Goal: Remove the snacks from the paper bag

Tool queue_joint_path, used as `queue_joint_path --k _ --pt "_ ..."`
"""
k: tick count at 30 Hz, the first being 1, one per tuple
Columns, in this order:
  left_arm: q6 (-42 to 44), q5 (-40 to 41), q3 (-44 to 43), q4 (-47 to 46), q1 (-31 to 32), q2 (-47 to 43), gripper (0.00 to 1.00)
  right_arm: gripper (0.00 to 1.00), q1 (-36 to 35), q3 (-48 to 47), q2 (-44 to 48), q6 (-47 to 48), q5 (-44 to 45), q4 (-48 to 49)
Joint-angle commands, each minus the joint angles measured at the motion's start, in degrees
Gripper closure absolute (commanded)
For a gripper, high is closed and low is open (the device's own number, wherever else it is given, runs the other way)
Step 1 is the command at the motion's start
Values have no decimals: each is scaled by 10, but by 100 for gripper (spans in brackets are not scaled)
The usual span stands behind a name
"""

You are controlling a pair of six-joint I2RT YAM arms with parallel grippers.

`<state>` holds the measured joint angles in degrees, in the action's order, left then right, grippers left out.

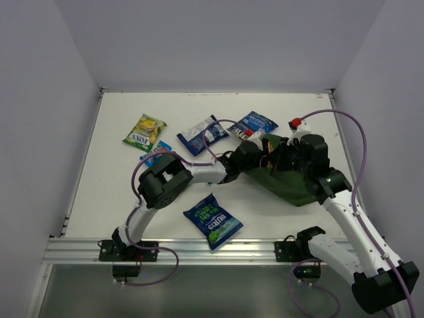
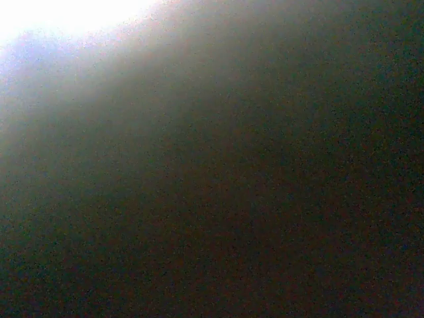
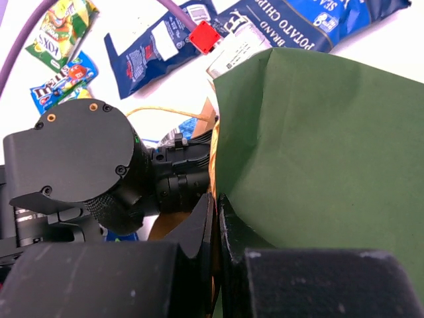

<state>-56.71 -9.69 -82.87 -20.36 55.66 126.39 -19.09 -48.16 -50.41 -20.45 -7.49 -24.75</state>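
Observation:
The dark green paper bag [image 1: 291, 187] [image 3: 318, 152] lies on its side at the right of the table, mouth facing left. My right gripper [image 1: 278, 158] [image 3: 217, 205] is shut on the bag's upper rim, with brown kraft paper showing between the pads. My left arm's wrist [image 1: 246, 156] [image 3: 86, 165] reaches into the mouth, and its fingers are hidden inside; the left wrist view is almost black. Snacks lie outside the bag: a yellow-green packet [image 1: 144, 132] [image 3: 63, 30], a small blue one [image 1: 156, 152] [image 3: 63, 79], a dark blue packet [image 1: 205, 134] [image 3: 149, 50], a blue crisp bag [image 1: 255, 122] [image 3: 298, 20], and a blue-green bag [image 1: 213, 223].
White walls close in the table on the left, back and right. An aluminium rail [image 1: 199, 250] carrying both arm bases runs along the near edge. Purple cables [image 1: 358, 152] loop over the right arm and beside the left arm.

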Motion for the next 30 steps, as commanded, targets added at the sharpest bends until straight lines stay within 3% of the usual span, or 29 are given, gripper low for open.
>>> queue_joint_path --k 1,3,4,6,7,9,19,30 --pt "-17 -8 17 -57 15 11 47 100 -16 -25 14 -25 -92 59" --pt "-6 -1 22 -55 15 6 54 100 -15 -23 15 -20 -81 55" --pt "-2 2 24 -54 15 4 65 100 -15 -22 15 -14 -77 53" --pt "9 7 36 -54 14 -11 78 100 -15 -18 17 -5 -60 45" --pt "12 9 40 -54 13 -18 91 100 -15 -16 18 -1 -49 41" --pt "26 17 51 -49 9 -46 100 100 -14 -7 22 10 -8 31" --pt "115 36 54 80 -1 -164 100 100 -5 2 19 53 178 -29" --pt "165 64 62 201 -4 -283 100 100 5 -12 6 84 256 -58"
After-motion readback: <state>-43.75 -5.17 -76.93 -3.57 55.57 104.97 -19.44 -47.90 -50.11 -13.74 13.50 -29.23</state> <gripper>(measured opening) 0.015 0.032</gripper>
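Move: The left hand is already inside the paper bag, low down. The middle of the red Doritos snack lies roughly 4 cm to its right and 2 cm back, about level with it, and the bag's middle is about 5 cm right and 4 cm back. On the table 8 cm below, one navy snack lies some 14 cm ahead and 9 cm left. From the right hand, which holds the bag's rim, the Doritos is about 13 cm below, 4 cm right and 2 cm back. The left fingers shut on the edge of the Doritos inside the bag and pinch it, then haul it out through the mouth, about 9 cm up and 6 cm to the left. As they pull, the right hand keeps its pinch on the rim and handle, drawing them some 7 cm right and slightly down while it rolls and turns clockwise some 15 degrees. ##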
